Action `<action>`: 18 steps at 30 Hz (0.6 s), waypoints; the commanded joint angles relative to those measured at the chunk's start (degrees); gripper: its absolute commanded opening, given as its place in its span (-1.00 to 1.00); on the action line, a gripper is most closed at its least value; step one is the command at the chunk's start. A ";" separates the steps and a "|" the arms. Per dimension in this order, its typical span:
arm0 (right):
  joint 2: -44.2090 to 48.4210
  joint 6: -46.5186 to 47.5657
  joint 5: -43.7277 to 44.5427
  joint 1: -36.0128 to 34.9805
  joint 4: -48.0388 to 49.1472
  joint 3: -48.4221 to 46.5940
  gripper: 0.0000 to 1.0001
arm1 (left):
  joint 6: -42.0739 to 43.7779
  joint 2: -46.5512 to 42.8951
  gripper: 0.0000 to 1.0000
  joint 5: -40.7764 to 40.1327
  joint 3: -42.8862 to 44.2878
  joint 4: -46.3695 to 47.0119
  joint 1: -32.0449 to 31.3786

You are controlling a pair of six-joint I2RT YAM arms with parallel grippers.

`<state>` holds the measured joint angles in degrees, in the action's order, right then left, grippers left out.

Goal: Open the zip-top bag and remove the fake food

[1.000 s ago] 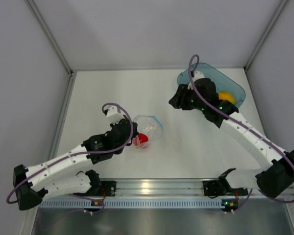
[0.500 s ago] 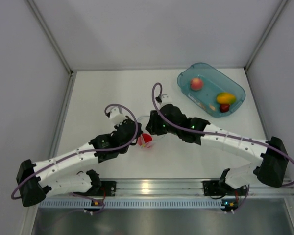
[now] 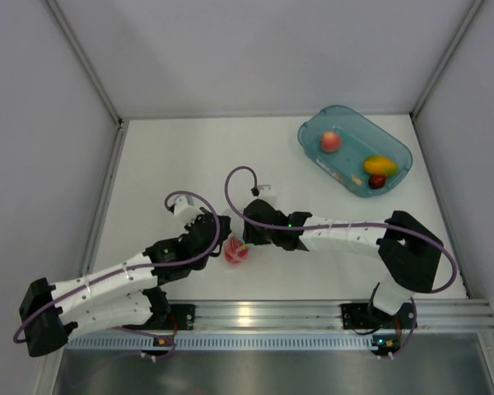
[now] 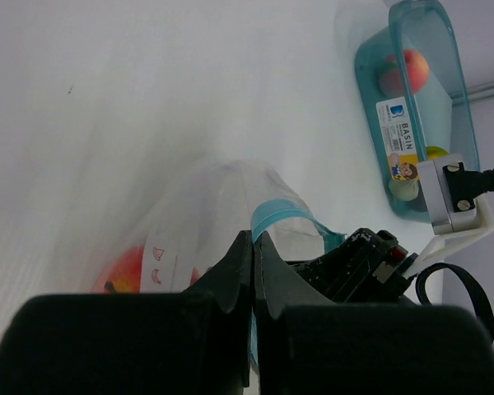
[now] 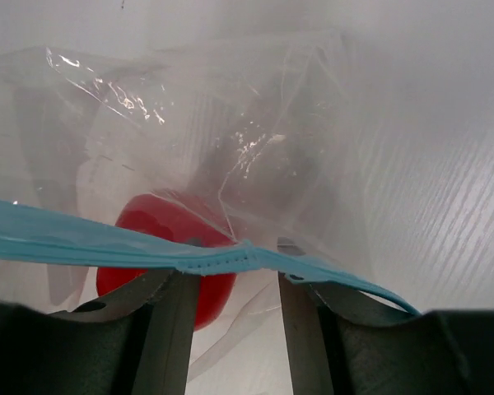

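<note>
The clear zip-top bag [image 4: 206, 206] lies in front of the arm bases, its teal zip strip [image 5: 90, 243] hanging open. My left gripper [image 4: 253, 240] is shut on that strip at one side of the mouth. My right gripper [image 5: 235, 276] stands open at the mouth, with the strip draped across its fingertips [image 5: 171, 317]. A red ball of fake food [image 5: 169, 239] sits inside the bag, seen from above [image 3: 235, 253] between the left gripper [image 3: 221, 240] and the right gripper [image 3: 246, 239]. A peach ball [image 3: 330, 141], a yellow-orange mango [image 3: 379, 164] and a dark red piece [image 3: 377, 181] lie in the tub.
The teal translucent tub [image 3: 313, 132] stands at the back right, near the right wall. Grey walls close in the white table [image 3: 189, 156] on three sides. A metal rail [image 3: 255, 314] runs along the near edge by the arm bases.
My right arm swung from the tub down and left to the bag's mouth. The left gripper kept its hold and drew the bag slightly nearer the rail.
</note>
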<state>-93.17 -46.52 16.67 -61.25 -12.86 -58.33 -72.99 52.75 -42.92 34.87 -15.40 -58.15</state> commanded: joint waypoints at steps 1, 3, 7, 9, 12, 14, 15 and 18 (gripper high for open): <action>-0.70 -0.42 1.09 -2.55 1.79 -4.51 -0.13 | -1.45 -3.17 -1.00 -1.73 -2.70 2.65 0.14; -0.79 -0.06 1.18 -3.17 0.83 -5.83 -0.07 | -1.36 -4.06 -1.00 -1.82 -3.67 2.65 0.14; -0.35 0.55 -1.54 -4.13 2.40 -5.92 0.01 | -1.37 -6.17 -1.00 -2.52 -5.51 2.57 0.14; -0.70 0.47 -4.00 -4.14 3.10 -5.75 0.06 | -1.37 -6.96 -1.00 -2.61 -6.04 2.57 0.14; -1.84 2.22 -6.55 -4.40 3.29 -6.71 0.11 | -0.58 -7.14 -1.00 -2.52 -5.96 2.57 0.14; -2.54 4.33 -9.61 -4.49 3.11 -6.98 0.18 | 0.56 -7.14 -1.00 -2.52 -5.61 2.57 0.14; -2.72 5.21 -10.42 -4.58 3.28 -6.80 0.21 | 1.00 -7.14 -1.00 -2.52 -5.52 2.48 0.14; -2.55 8.63 -13.93 -5.45 4.95 -5.40 0.27 | 2.41 -7.14 -1.00 -2.44 -5.34 2.48 0.23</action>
<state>-95.48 -42.06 8.32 -64.47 -11.70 -62.67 -72.60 46.24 -43.92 29.21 -15.07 -58.17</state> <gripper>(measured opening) 0.627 0.020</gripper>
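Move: The red fruit in the bag lies about 3 cm left of the right hand, some 2 cm back and roughly 5 cm below. The bag's blue zip edge crosses about 1 cm ahead of and just below the right fingertips, and the left gripper's tips stand some 5 cm to the left, 1 cm ahead and 4 cm higher. From the left hand, the red fruit is about 3 cm back, 1 cm right and 10 cm down. Leftward about 4.5 cm and back some 3, with a slight early rise, the right hand works over to the red fruit at the bag's mouth, its fingers spreading wider and turning about 10 degrees counter-clockwise. The left hand keeps its pinch on the zip edge and draws it about 2 cm left, easing down and back about 1 cm. ##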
